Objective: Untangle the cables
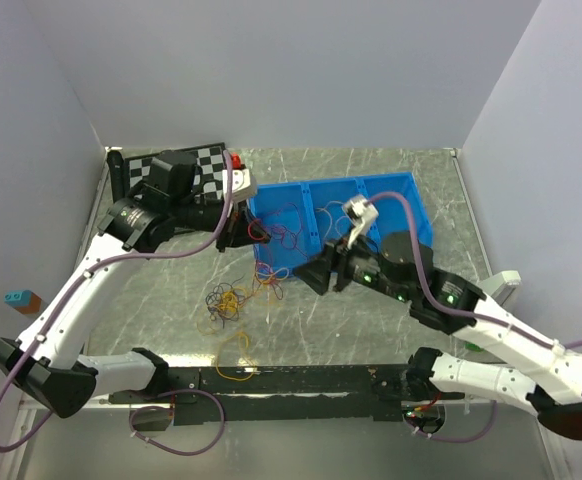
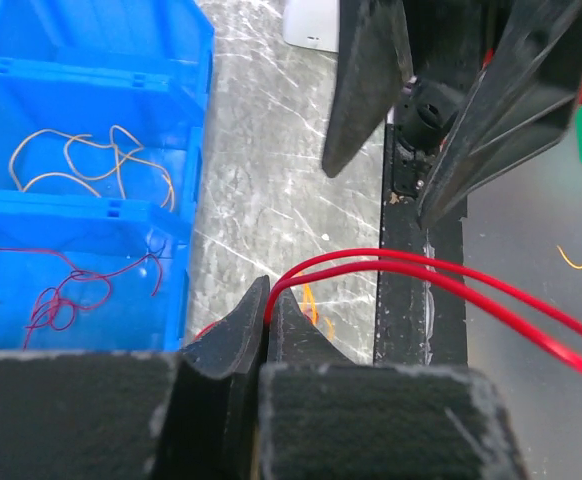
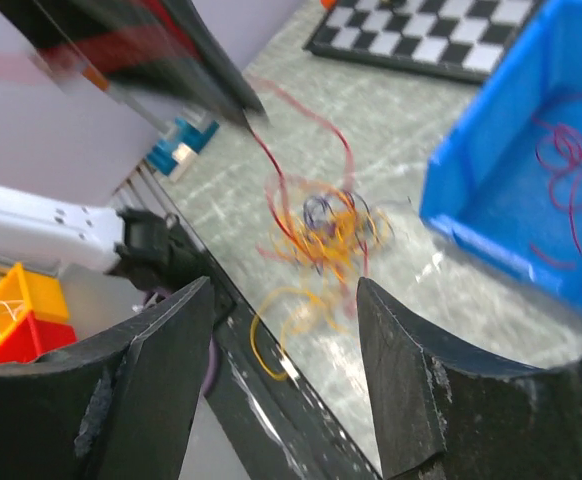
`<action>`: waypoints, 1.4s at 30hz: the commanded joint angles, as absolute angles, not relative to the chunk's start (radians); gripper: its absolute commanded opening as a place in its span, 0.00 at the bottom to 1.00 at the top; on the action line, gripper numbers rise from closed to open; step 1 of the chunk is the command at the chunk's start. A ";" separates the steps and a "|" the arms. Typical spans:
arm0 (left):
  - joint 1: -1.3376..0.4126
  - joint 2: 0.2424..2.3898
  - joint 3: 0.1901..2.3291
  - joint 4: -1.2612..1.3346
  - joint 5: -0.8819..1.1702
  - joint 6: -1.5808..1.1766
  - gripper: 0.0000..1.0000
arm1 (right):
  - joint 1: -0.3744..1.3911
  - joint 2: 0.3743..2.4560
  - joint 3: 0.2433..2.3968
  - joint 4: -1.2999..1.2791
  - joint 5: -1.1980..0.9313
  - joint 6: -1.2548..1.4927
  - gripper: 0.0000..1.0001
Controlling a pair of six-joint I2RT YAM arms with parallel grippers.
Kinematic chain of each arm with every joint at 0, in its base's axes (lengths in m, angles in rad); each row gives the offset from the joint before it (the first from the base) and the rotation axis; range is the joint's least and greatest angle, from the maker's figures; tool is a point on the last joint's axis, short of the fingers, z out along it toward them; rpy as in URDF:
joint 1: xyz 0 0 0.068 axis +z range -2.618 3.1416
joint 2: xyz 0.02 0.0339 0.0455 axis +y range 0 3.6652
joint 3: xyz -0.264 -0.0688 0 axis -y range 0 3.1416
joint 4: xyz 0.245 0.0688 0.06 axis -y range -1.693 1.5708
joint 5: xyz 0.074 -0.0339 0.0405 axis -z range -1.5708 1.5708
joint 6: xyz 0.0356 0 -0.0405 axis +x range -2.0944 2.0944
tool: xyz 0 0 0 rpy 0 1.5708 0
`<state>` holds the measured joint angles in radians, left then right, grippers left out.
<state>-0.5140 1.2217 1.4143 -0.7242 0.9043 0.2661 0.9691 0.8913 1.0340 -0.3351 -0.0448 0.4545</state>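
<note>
A tangle of thin yellow, red and purple cables (image 1: 229, 298) lies on the marble table in front of the blue bin (image 1: 411, 195). My left gripper (image 2: 271, 305) is shut on a bright red cable (image 2: 451, 275) that loops away to the right. From above, this gripper (image 1: 235, 236) hangs by the bin's left end. My right gripper (image 3: 284, 290) is open and holds nothing, above and to the right of the tangle (image 3: 321, 225). From above, the right gripper (image 1: 313, 274) sits at the bin's front wall. One yellow cable (image 1: 233, 348) lies apart by the near rail.
The bin (image 2: 196, 150) holds yellow strands (image 2: 91, 160) in one compartment and dark red strands (image 2: 61, 290) in another. A checkerboard (image 1: 206, 165) lies at the back left. A black rail (image 1: 291, 380) runs along the near edge. Small coloured boxes (image 3: 11, 320) stand beyond it.
</note>
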 commanded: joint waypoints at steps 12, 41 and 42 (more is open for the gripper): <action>-0.515 1.210 1.531 -0.792 0.914 0.272 0.01 | 0.976 0.859 0.854 -0.104 -0.190 0.368 0.69; -0.515 1.204 1.536 -0.815 0.815 0.308 0.01 | 0.974 0.954 0.884 -0.069 -0.221 0.274 0.00; -0.515 1.203 1.531 -0.796 0.766 0.296 0.01 | 0.976 0.924 0.856 -0.083 -0.201 0.288 0.00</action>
<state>-0.5140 1.2217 1.5162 -0.8356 0.8757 0.2943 0.9691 1.0412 0.8890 -0.0647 -0.2615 0.2508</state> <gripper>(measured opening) 0.024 0.017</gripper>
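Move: Hanging from the left fingers, which still pinch the red cable, the yellow and red strands cross about 6 cm to the right hand's left, some 6 cm lower and level with it in reach. That crossing lies about 5 cm back of the left hand, 2 cm to its right and 7 below. From the right hand, the tangled pile sits some 18 cm left and 2 ahead, the bin's left compartment 17 ahead and 4 left, both roughly 30 cm down. Dropping about 5 cm with open fingers and edging slightly right and back, the right hand then swings some 7 cm left to the hanging strands, turning about 15 degrees counter-clockwise with the fingertips tilting up a little. There its fingers shut and pinch the yellow strand beside the red one. The left hand rises about 2 cm, keeping the red cable pinched. ##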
